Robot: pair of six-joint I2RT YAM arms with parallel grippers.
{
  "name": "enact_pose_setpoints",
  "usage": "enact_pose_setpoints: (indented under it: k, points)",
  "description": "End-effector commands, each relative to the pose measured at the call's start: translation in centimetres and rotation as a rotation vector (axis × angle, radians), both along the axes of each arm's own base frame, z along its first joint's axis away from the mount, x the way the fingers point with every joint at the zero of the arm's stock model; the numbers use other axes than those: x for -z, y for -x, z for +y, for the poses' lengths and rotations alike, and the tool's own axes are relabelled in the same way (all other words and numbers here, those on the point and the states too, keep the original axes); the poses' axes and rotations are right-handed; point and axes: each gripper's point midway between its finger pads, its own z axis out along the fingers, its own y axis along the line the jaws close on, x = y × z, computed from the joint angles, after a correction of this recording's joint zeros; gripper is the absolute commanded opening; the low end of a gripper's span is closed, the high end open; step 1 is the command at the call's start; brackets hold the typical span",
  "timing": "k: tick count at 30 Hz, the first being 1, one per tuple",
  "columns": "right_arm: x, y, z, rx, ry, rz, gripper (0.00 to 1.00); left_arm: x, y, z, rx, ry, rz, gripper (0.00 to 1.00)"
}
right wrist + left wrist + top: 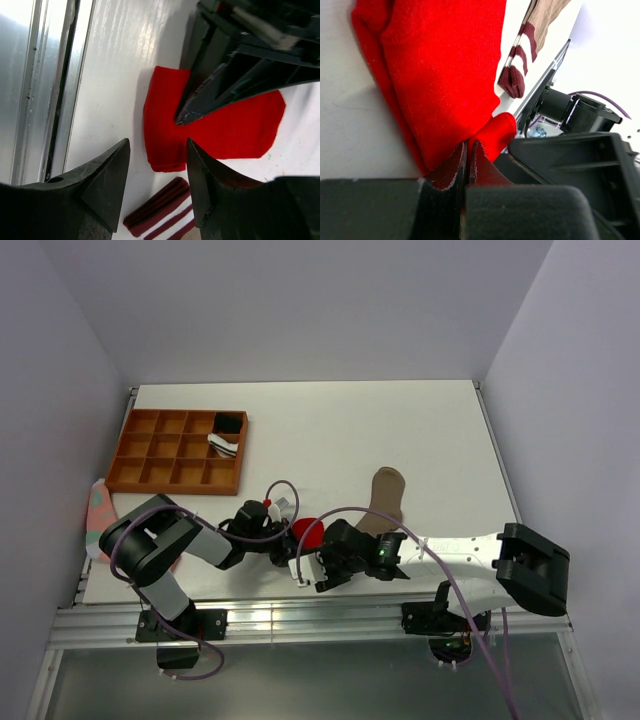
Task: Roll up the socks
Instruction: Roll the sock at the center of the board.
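Observation:
The bright red sock (445,75) lies flat on the white table. My left gripper (469,146) is shut, pinching a fold at the sock's near edge. In the right wrist view the red sock (225,130) lies under the left gripper's dark fingers (200,107). My right gripper (157,142) hovers open over the sock's end, with nothing between its fingers. The tan-brown sock (385,502) stretches away toward the table's middle. Its maroon-and-white striped cuff (160,210) lies just beside the red sock (308,532). From above, the left gripper (290,528) and the right gripper (308,558) meet at the red sock.
An orange-brown compartment tray (180,450) stands at the back left with black and white items (225,435) in two cells. A pink and green cloth (100,515) hangs off the table's left edge. The metal rail (45,75) runs along the near edge, close to both grippers.

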Motion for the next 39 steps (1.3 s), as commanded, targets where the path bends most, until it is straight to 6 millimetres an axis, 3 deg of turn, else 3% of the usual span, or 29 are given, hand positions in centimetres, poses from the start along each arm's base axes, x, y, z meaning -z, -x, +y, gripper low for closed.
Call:
enact_pose_setpoints:
  k: [1, 11, 15, 18, 26, 31, 39]
  points:
    - [0.0, -0.6, 0.8, -0.008, 0.006, -0.043, 0.55, 6.0, 3.7, 4.3, 0.0, -0.255, 0.163, 0.01]
    - [1.0, -1.2, 1.3, 0.007, 0.043, -0.066, 0.5, 6.0, 3.8, 4.2, 0.025, -0.246, 0.157, 0.0]
    - [1.2, -1.0, 1.7, 0.004, 0.067, -0.037, 0.3, 5.8, 3.5, 3.7, 0.03, -0.222, 0.15, 0.0]
    - [1.4, -0.4, 1.5, -0.006, 0.106, 0.007, 0.21, 5.3, 3.1, 3.5, 0.02, -0.205, 0.131, 0.04]
    - [1.5, 1.1, 0.2, -0.01, 0.201, 0.16, 0.17, 2.0, -1.0, 3.2, -0.103, -0.204, -0.057, 0.31]
    - [1.8, 1.1, -0.5, 0.018, 0.236, 0.257, 0.17, 0.1, -3.2, 4.0, -0.207, -0.216, -0.14, 0.35]
    - [1.6, -0.4, -0.6, 0.065, 0.277, 0.478, 0.17, 0.4, -4.3, 6.6, -0.319, -0.297, -0.185, 0.31]
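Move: My right hand, open, hovers over the near end of the red sock: the rolled end is about 3 cm below, 1 cm ahead and 2 cm left. The sock's flat part is centred some 8 cm ahead and 2 cm left, and the brown sock's striped cuff lies roughly 8 cm right and 3 cm ahead. My left hand already has its shut fingertips on the rolled end, whose middle is 1 cm back, 1 cm right and 1 cm below. I lower my right hand about 2 cm, easing slightly forward, and pinch the right-hand side of the red sock's rolled end, then hold it there while that wrist steepens and rolls some 20 degrees. Once I have it, my left fingers open about a third and come free, and the left hand heads left and forward about 6 cm, swinging counter-clockwise. ##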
